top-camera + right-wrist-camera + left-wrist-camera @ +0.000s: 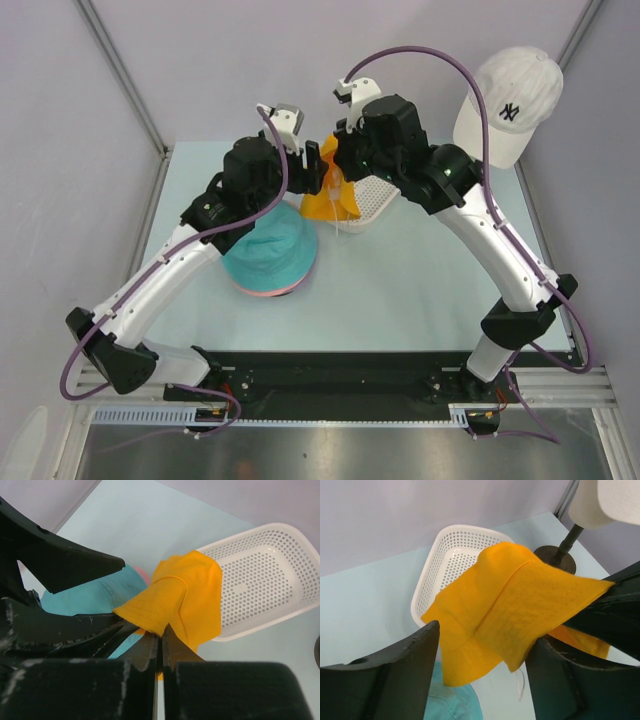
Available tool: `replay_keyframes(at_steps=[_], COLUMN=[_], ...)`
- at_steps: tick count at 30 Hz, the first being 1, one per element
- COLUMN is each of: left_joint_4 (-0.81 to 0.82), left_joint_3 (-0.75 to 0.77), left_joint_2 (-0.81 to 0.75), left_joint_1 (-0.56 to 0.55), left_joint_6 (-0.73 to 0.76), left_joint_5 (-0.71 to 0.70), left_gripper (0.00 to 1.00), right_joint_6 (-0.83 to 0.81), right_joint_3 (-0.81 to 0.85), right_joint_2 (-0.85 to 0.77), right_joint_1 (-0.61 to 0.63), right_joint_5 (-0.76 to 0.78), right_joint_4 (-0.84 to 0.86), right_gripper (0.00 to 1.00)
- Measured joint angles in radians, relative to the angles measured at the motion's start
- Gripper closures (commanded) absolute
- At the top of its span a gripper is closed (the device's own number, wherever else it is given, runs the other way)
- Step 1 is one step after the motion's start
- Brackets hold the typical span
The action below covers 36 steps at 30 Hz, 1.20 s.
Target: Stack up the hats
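Note:
An orange hat [325,200] hangs folded in the air above the table's far middle, pinched at its brim by my right gripper [161,637], which is shut on it. My left gripper [487,637] stands open, one finger on each side of the orange hat's [515,610] drooping lower edge; I cannot tell whether they touch it. Below and to the left, a teal hat [268,250] lies on the table on top of a pink hat [265,293], of which only a thin rim shows. The lavender hat is hidden.
A white perforated basket [375,200] sits just behind the orange hat. A white baseball cap [510,105] rests on a beige mannequin head at the back right, and its dark stand [555,557] is beside the basket. Grey walls close in the back and sides.

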Motion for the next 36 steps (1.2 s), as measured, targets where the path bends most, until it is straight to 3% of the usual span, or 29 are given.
replay_keyframes(at_steps=[2,4,5,8,10,15,18,22,28,36], left_joint_4=[-0.004,-0.006,-0.005,0.006,0.02,0.04,0.029,0.007,-0.001,-0.005], left_joint_3=[-0.009,-0.011,-0.012,-0.014,-0.015,-0.011,0.014,0.027,0.033,0.132], left_joint_2=[0.0,0.001,0.001,0.002,0.006,0.027,0.051,0.056,0.05,0.079], left_joint_1=[-0.001,-0.002,-0.002,-0.002,-0.002,-0.008,-0.011,-0.01,-0.007,-0.005], left_joint_6=[-0.01,-0.023,-0.027,-0.036,-0.04,-0.007,0.048,0.138,0.243,0.346], left_joint_5=[-0.002,-0.002,0.0,0.018,0.026,0.031,0.024,0.035,0.049,0.038], left_gripper=[0.37,0.5,0.64,0.93,1.0,1.0,0.99,1.0,1.0,1.0], right_joint_6=[0.003,0.005,0.006,0.01,0.01,-0.003,-0.013,-0.021,-0.02,0.013], right_joint_3=[-0.001,-0.002,-0.003,-0.016,-0.033,-0.08,-0.115,-0.222,-0.358,-0.372], right_joint_2=[-0.005,-0.014,-0.019,-0.043,-0.061,-0.09,-0.096,-0.137,-0.201,-0.219], right_joint_1=[0.001,0.001,0.001,0.002,0.001,0.0,-0.026,-0.122,-0.288,-0.319], right_joint_5=[0.004,0.008,0.01,0.019,0.031,0.071,0.093,0.117,0.137,-0.002], right_joint_4=[-0.001,-0.002,-0.002,-0.001,0.001,0.0,0.002,0.024,0.041,0.098], right_gripper=[1.0,1.0,1.0,1.0,1.0,0.94,0.84,0.68,0.55,0.28])
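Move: My left hand, fingers open, is right at the free edge of the yellow hat that my right hand still pinches. The hat's middle is about 3 cm to the right and 6 cm below my left hand, and 2 cm left and 8 cm below my right. The teal hat on the stack is some 11 cm left of my left hand and 25 cm below, level fore-and-aft; the empty basket is roughly 26 cm ahead, 13 cm right and 34 cm below. I shut my left fingers on the yellow hat's edge, easing that hand barely 1 to 2 cm right and down. Then my right fingers let go and open, and that hand sweeps about 15 cm to the right, slightly forward and down, away from the hat. My left hand keeps its pinch, rolls its left side up and tips its fingertips up 10 to 15 degrees each, and finally rises 3 to 4 cm. ##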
